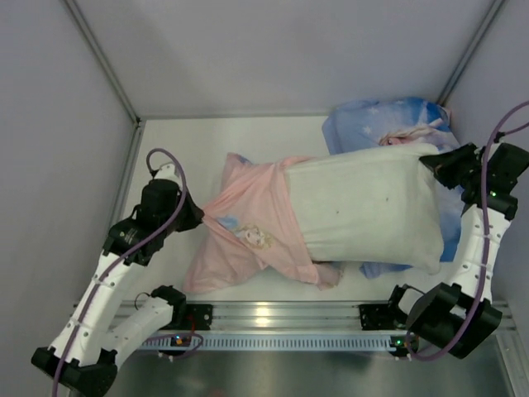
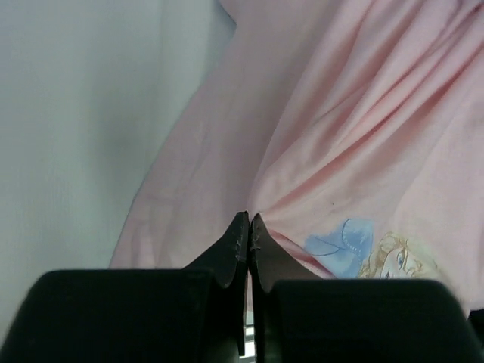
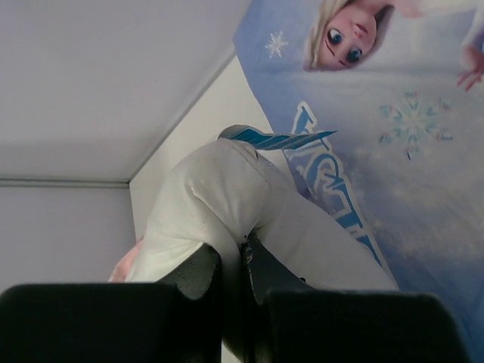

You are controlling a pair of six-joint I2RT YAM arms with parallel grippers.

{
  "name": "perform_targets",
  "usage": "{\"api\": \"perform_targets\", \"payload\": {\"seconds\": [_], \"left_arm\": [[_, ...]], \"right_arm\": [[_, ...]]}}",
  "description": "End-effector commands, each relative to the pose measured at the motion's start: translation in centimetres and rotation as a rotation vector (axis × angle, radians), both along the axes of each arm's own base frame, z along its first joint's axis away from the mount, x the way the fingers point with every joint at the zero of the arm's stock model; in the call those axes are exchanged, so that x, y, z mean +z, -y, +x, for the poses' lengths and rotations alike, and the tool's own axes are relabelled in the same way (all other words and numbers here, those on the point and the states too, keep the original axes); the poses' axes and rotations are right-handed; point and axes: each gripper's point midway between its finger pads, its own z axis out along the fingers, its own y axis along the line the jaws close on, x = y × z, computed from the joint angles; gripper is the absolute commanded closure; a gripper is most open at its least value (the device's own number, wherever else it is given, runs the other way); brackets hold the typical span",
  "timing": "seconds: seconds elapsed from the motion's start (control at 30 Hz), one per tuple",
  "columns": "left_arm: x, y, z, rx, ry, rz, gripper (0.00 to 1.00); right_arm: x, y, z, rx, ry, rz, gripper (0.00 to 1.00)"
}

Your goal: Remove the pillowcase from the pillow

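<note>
The pillowcase (image 1: 248, 223) lies pink side out at the left, with a small Elsa print showing, and still wraps the left end of the white pillow (image 1: 364, 207). My left gripper (image 1: 201, 217) is shut on the pillowcase's left edge. In the left wrist view the pink pillowcase (image 2: 340, 136) creases toward the closed tips of the left gripper (image 2: 248, 219). My right gripper (image 1: 434, 161) is shut on the pillow's far right corner. The right wrist view shows the white pillow (image 3: 219, 197) bunched between the pressed jaws of the right gripper (image 3: 243, 246).
A second pillow in a blue Elsa case (image 1: 380, 124) lies under and behind the white one at the back right; its blue Elsa case (image 3: 378, 113) shows at the right of the right wrist view. White tabletop (image 1: 182, 141) shows at the back left. Grey walls stand on three sides, and a metal rail (image 1: 273, 318) runs along the near edge.
</note>
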Motion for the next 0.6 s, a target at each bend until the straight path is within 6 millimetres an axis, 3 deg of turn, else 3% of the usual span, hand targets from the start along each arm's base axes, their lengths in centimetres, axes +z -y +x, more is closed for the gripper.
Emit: {"api": "perform_targets", "payload": {"seconds": [0.0,0.03,0.07,0.1,0.13,0.23,0.37,0.43,0.57], "left_arm": [[1.2,2.4,1.9,-0.119,0.083,-0.056,1.0],[1.2,3.6,2.0,-0.172,0.078,-0.087,0.85],[0.1,4.2,2.3,-0.197,0.03,-0.092,0.6],[-0.4,4.3,2.4,-0.197,0.007,-0.09,0.07],[-1.7,4.1,2.4,-0.182,-0.023,-0.071,0.01],[-4.5,3.6,2.4,-0.152,-0.108,-0.04,0.01],[-7.4,6.1,1.3,-0.221,-0.216,-0.156,0.01],[-8.2,7.5,0.6,-0.252,-0.256,-0.236,0.01],[-10.6,7.6,0.8,-0.186,-0.285,-0.274,0.01]], "right_arm": [[7.9,4.6,2.2,-0.161,0.224,-0.111,1.0],[8.0,4.7,2.6,-0.164,0.234,-0.1,1.0],[8.0,4.9,2.8,-0.174,0.231,-0.102,1.0],[7.9,5.1,2.9,-0.181,0.227,-0.106,1.0],[7.7,5.4,3.2,-0.188,0.219,-0.108,1.0],[6.7,6.4,3.9,-0.21,0.19,-0.121,1.0],[5.1,7.9,4.3,-0.247,0.152,-0.125,1.0],[4.5,8.1,4.4,-0.25,0.136,-0.115,1.0],[4.8,7.8,4.5,-0.241,0.161,-0.097,1.0]]}}
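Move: In the left hand's shut fingertips is the pillowcase's bunched end, with the pillowcase's middle about 14 cm to the right, 1 cm back and 15 cm below. The right hand has the pillow's far right corner pinched; from it the pillow's middle lies some 13 cm left, 10 cm back and 14 cm below, the pillowcase's middle about 37 cm left, 13 cm back, and the blue pillow's middle roughly 5 cm right, 5 cm back, 23 cm below. Opening wide, the left fingers let go of the bunched pillowcase; the hand edges forward and right, then drops some 11 cm, ending 6 cm farther right, fingers tipped down by 20 degrees over the cloth's left end. Meanwhile the right hand keeps its pinch and draws the pillow corner right and a little forward, rising briefly and sinking back as it turns slightly clockwise. ##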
